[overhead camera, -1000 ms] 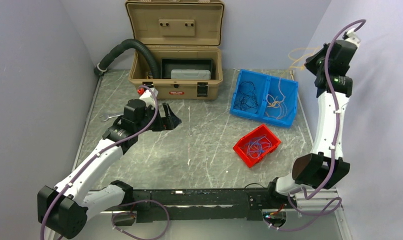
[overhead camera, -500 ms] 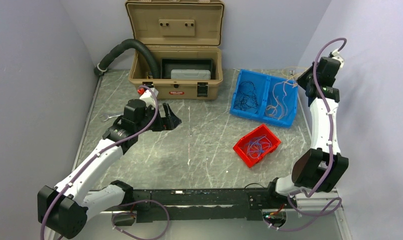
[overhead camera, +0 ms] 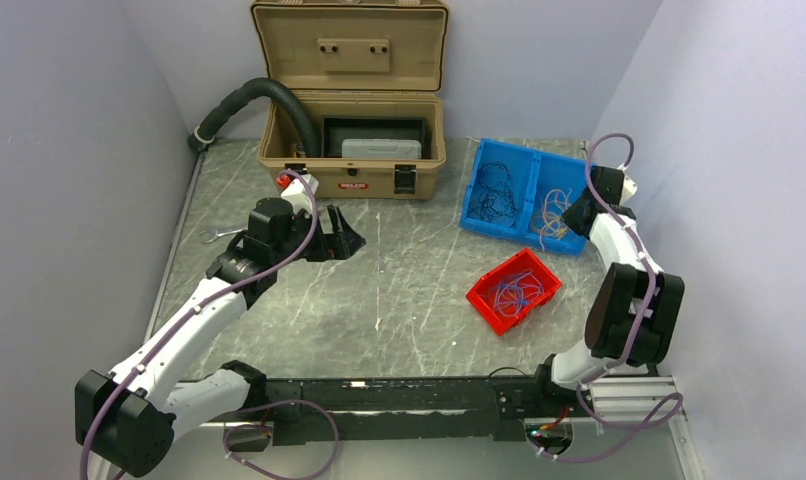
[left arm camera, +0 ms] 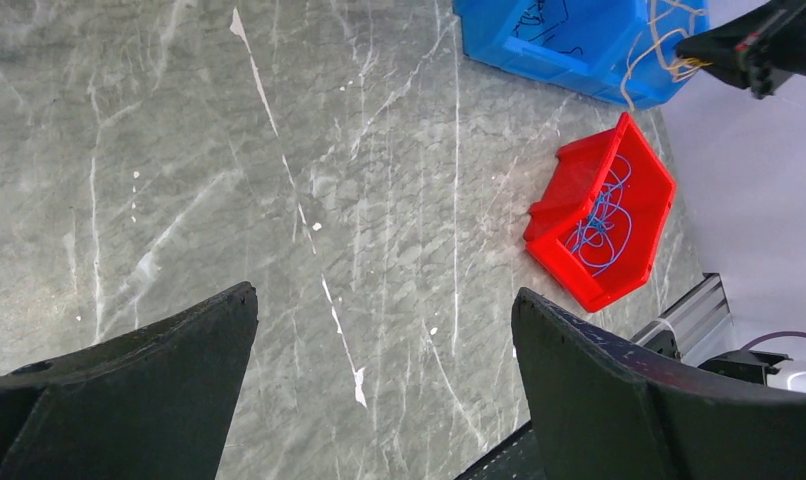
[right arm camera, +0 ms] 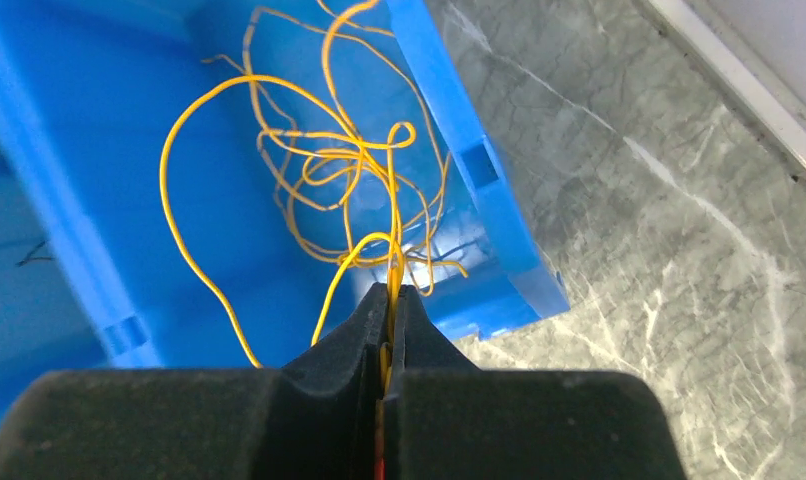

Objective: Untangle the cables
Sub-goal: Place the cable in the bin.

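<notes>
Thin yellow cables (right arm camera: 324, 160) lie looped in the right compartment of the blue bin (right arm camera: 499, 250). My right gripper (right arm camera: 390, 290) is shut on a few of their strands, low over that compartment's near right corner (overhead camera: 577, 215). Black cables (overhead camera: 497, 188) fill the left compartment of the blue bin (overhead camera: 539, 150). Blue cables (overhead camera: 514, 292) sit in the red bin (overhead camera: 484, 292), also visible in the left wrist view as blue cables (left arm camera: 601, 215) in the red bin (left arm camera: 559, 195). My left gripper (left arm camera: 384, 293) hangs open over bare table, holding nothing (overhead camera: 349, 238).
An open tan case (overhead camera: 349, 180) stands at the back with a black corrugated hose (overhead camera: 254, 95) running into it. A small silver tool (overhead camera: 214, 235) lies near the left edge. Walls close in on both sides, the right one close to the right arm.
The right arm has come down from high by the right wall, lowering the yellow cables into the blue bin's right compartment. The left arm has not moved.
</notes>
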Controlling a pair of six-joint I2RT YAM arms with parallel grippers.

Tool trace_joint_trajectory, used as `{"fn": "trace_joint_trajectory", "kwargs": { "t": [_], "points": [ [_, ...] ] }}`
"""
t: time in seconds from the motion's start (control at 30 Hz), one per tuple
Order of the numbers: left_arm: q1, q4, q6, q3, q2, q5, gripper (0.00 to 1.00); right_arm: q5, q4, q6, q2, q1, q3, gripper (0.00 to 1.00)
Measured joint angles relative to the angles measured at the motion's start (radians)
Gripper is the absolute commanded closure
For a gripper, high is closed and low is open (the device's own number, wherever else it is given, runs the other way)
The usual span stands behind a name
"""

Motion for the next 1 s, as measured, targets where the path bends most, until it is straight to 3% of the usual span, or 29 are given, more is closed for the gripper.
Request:
{"fn": "trace_joint_trajectory", "kwargs": {
  "t": [0.13,0.2,0.23,0.27,0.43,0.67,1.0],
  "points": [
    [-0.004,0.007,0.0,0.0,0.001,0.003,0.01,0.031,0.02,-0.001,0.085,0.008,-0.005,0.96],
    [-0.006,0.011,0.001,0.0,0.001,0.003,0.01,0.047,0.018,-0.001,0.13,0.008,0.0,0.78],
    [-0.006,0.012,0.004,0.0,0.001,0.003,0.01,0.054,0.012,-0.003,0.151,0.008,0.006,0.56],
    [-0.006,0.012,0.008,-0.001,0.0,0.002,0.01,0.05,0.007,-0.006,0.165,0.008,0.014,0.51],
    [-0.006,0.001,0.032,-0.005,-0.006,-0.022,0.01,0.068,-0.005,-0.028,0.157,0.047,0.059,0.48],
    [-0.006,-0.013,0.049,-0.012,-0.038,-0.05,0.01,0.114,-0.014,-0.057,0.008,0.159,0.073,0.4],
    [-0.006,-0.026,0.049,-0.028,-0.059,-0.057,0.01,0.158,-0.022,-0.047,-0.195,0.158,-0.01,0.43]
  ]
}}
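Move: The yellow cable, mostly lying in the blue bin already, still has its held part in the shut right fingers, over the bin's near edge. The middle of the bin's right compartment lies about 8 cm ahead, 1 cm to the right and 9 cm below. The black cable sits some 11 cm ahead and 11 cm left, the red bin 9 cm back and 7 cm left. From the left hand, that compartment is about 43 cm right, 16 cm ahead and 19 cm down. The yellow cable's held part is lowered nearly straight down, about 6 cm, into the near side of the right compartment, where the right fingers open to a little over half and let go. The emptied hand then climbs some 12 cm, swinging about 4 cm left towards the divider and tilting its fingers up roughly 15 degrees; it drifts forward at first, then back. ##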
